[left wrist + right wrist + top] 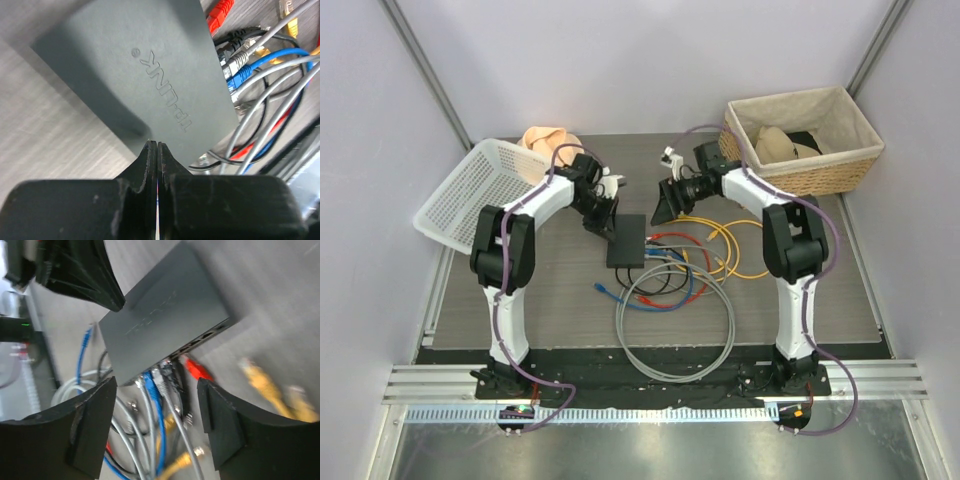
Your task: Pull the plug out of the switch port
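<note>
The switch (626, 241) is a flat black box lying mid-table, with its sockets facing right. Blue (150, 385), grey (159, 381) and black plugs sit in the sockets. A red plug (196, 369) lies at the end of the row and looks just clear of the edge; I cannot tell whether it is seated. My left gripper (157, 145) is shut with nothing in it, its tips at the switch's (135, 75) left edge. My right gripper (157, 385) hangs open above the plugs, holding nothing, with the switch (160, 325) beyond it.
A tangle of cables spreads right and in front of the switch: a yellow cable (732, 248), a loose blue one (620, 296) and a grey coil (675, 330). A white plastic basket (470, 190) stands at back left, a wicker basket (820, 165) at back right.
</note>
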Tool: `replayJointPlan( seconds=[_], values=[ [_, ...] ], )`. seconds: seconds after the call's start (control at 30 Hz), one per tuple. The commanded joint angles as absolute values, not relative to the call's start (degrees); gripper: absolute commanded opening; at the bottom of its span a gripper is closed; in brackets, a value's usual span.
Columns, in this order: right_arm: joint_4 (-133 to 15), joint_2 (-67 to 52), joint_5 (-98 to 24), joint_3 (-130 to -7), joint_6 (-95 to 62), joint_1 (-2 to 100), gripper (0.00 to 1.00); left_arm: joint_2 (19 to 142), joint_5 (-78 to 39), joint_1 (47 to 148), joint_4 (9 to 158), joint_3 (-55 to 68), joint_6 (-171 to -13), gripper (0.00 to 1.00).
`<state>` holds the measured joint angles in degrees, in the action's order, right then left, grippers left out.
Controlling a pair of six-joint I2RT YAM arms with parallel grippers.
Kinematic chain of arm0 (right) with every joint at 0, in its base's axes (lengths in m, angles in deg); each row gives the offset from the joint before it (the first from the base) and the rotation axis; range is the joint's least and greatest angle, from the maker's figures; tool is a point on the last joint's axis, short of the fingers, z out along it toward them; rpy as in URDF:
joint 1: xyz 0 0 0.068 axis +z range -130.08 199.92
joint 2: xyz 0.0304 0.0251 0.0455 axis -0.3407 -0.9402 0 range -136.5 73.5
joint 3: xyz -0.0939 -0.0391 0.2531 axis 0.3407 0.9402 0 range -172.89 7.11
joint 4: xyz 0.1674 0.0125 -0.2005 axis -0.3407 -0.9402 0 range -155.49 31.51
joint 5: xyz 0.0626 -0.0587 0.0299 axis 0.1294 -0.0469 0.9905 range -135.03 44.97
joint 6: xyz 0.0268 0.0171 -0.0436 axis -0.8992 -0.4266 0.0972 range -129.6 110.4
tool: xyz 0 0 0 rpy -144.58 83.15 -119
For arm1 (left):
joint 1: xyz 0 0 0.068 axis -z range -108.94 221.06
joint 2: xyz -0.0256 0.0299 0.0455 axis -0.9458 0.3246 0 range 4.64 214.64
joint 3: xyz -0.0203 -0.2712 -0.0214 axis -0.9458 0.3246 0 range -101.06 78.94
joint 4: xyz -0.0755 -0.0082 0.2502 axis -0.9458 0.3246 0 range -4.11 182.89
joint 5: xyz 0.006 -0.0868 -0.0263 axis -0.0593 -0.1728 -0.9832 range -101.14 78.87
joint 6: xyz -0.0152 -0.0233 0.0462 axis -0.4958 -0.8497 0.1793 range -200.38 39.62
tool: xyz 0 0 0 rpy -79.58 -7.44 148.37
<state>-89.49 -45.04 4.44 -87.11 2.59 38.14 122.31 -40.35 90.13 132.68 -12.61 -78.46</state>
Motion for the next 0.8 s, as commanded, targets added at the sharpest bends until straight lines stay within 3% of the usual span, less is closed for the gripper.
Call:
replayJointPlan(
  seconds=[0.0,0.33,0.77],
  values=[
    [-86.17,-49.53,17.01,-89.21,-6.16,38.20,0.70,119.16,-45.31,90.22,130.63,-10.62,-84.50,0.00],
    [-95.03,-57.62,17.29,-95.01,-5.12,38.20,0.52,117.84,-41.64,90.22,132.73,-6.66,-82.14,0.00],
    [-114.74,-60.97,5.78,-97.57,10.09,38.29,0.50,120.31,-41.28,90.22,131.86,-8.95,-83.10,0.00]
  ],
)
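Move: The black plug, still in the switch port, lies about 5 cm back, 3 cm to the left and 10 cm below the right hand. The loose red plug lies 2 cm farther out than it, the blue plug 3 cm nearer the base and the switch's middle about 7 cm to its left. From the left hand, the switch's middle is some 5 cm right, 2 cm ahead and 4 cm below, and the black plug about 12 cm right, 1 cm ahead. The shut left fingertips settle onto the switch's left edge, sliding back about 3 cm and down 1 cm, then hold there. The right hand comes down some 7 cm and back 4 cm towards the plugs at the ports, with a brief check midway. It rolls about 20 degrees so its far side dips, and its fingers narrow from wide to half open over the cables, not yet gripping. ##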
